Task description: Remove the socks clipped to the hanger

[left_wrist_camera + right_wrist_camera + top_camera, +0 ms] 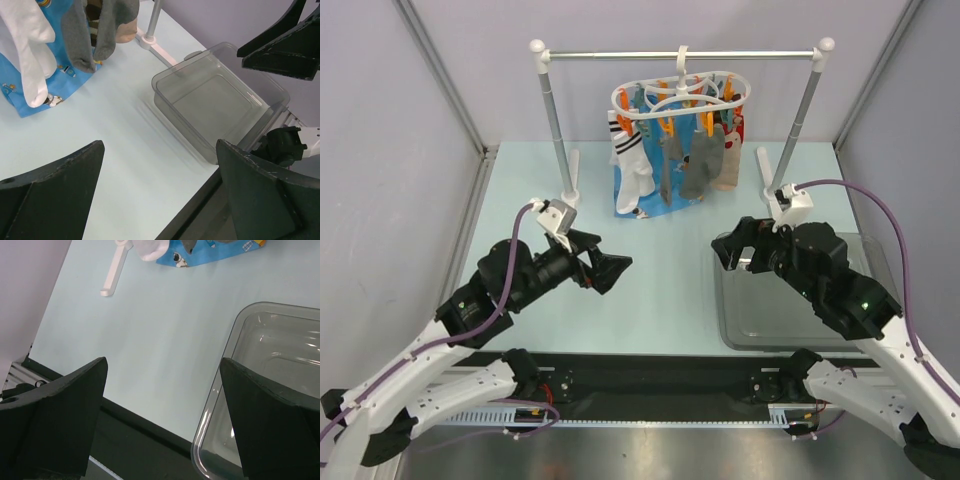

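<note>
The white oval hanger (682, 95) hangs by its hook from the rail, with orange clips holding several socks. A white sock with black stripes (632, 160) is on the left, a grey sock (701, 165) in the middle and a beige sock (728, 165) on the right. The left wrist view shows the white sock (30, 45) and the grey socks (80, 40) at upper left. My left gripper (605, 262) (160, 185) is open and high over the table, short of the socks. My right gripper (735, 245) (162, 415) is open and empty at the tray's left edge.
A clear plastic tray (800, 320) (170, 75) (235, 335) sits at the right front. The silver rail (680, 53) stands on two white-capped posts. A blue cartoon-print cloth (640, 195) (15, 85) (210, 255) hangs behind the socks. Grey walls enclose the table.
</note>
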Available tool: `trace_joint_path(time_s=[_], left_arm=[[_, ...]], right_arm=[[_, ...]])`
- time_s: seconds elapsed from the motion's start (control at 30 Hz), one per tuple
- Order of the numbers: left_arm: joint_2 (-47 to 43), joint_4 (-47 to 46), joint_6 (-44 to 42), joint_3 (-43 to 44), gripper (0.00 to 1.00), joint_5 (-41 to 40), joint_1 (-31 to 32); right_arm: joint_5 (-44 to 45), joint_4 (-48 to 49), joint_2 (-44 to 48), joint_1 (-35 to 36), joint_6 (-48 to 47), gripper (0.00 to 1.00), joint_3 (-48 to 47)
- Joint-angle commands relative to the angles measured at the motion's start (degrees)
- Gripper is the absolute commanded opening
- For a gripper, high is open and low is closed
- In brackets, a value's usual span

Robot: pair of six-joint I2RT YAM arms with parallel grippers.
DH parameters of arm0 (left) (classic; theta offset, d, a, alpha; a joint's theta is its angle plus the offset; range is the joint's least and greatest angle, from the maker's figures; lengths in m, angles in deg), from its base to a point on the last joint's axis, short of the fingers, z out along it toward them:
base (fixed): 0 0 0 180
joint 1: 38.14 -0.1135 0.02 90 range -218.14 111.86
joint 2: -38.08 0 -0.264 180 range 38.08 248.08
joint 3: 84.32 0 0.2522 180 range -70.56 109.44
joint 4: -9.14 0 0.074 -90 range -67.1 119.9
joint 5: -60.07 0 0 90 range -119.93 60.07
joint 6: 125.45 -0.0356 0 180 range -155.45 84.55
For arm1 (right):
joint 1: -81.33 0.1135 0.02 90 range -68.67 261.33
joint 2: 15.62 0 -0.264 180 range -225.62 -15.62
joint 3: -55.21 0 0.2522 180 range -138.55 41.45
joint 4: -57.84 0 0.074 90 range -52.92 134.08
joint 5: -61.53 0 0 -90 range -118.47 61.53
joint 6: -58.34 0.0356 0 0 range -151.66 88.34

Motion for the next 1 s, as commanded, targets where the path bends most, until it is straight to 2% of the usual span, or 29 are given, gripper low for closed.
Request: trace_joint_path(time_s=[0.0, 0.33, 0.43, 0.57, 0.63, 0.7, 0.73, 0.77, 0.83, 0.87, 0.97], left_arm=[[-0.1, -2.7, -0.9, 3.0, 1.0, 0.9, 0.1], [-2.2, 1.7, 4.2, 3.5, 1.0, -1.2, 0.1], [-1.1, 5.1, 4.8, 5.6, 0.99, -1.2, 0.1], [2.6, 8.1, 2.4, 7.1, 1.0, -2.9, 0.1], [4.1, 8.5, 2.1, 7.0, 0.99, -4.3, -1.1], [6.6, 6.9, 2.0, 6.6, 1.0, 0.6, -3.8], [7.5, 6.1, 2.8, 6.1, 1.0, 2.7, -7.6], [8.8, 3.9, 3.4, 5.6, 1.0, 9.5, -9.9], [10.1, 1.7, 5.1, 4.2, 1.0, 14.2, -15.5], [10.7, 0.9, 5.4, 3.9, 0.99, 16.8, -17.0], [11.9, -3.1, 4.8, 2.1, 0.99, 19.0, -19.0]], right_arm=[[1.4, 1.5, 0.2, 0.2, 0.2, 1.0, -1.5], [6.0, -0.6, -1.5, 0.2, -0.3, 1.0, -4.8], [-2.6, 6.2, -3.2, 0.3, -6.9, 1.0, -4.7], [5.1, 13.2, -7.3, -0.1, -6.5, 1.0, -4.8], [4.0, 18.1, -11.7, -1.5, -8.9, 0.98, -4.8], [-0.7, 19.7, -17.5, -5.8, -8.8, 0.93, -6.1], [-2.6, 20.7, -19.4, -7.3, -8.7, 0.87, -7.5], [-4.2, 21.5, -20.9, -10.9, -8.5, 0.84, -8.0], [-9.0, 24.7, -24.7, -14.8, -8.2, 0.76, -8.4], [-11.3, 26.5, -25.7, -18.7, -8.2, 0.75, -8.0], [-21.0, 35.8, -29.0, -24.5, -8.7, 0.73, -4.7]])
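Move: The beige-and-red sock at the hanger's right end hangs about 25 cm ahead of the right hand and 2 cm to its right, its middle some 3 cm lower. From the same hand, the grey sock beside it hangs about 24 cm ahead and 5 cm to the left, and the blue towel behind is some 28 cm ahead and 14 cm to the left, both slightly below it. From the left hand, the white striped sock lies roughly 26 cm ahead, 4 cm to the right and about 4 cm lower. After a slow start that lifts it a little, the right hand sweeps forward about 17 cm towards the beige and grey socks, sinking past its starting height and swinging back to the right at the end, while its wrist turns slightly clockwise and its fingers narrow from wide open to about three quarters, with no sock between them. The left hand first rises slightly, then reaches forward about 7 cm and down about 4 cm towards the white striped sock, tipping its fingers downward with a small counter-clockwise turn, its gripper staying wide open and empty. ##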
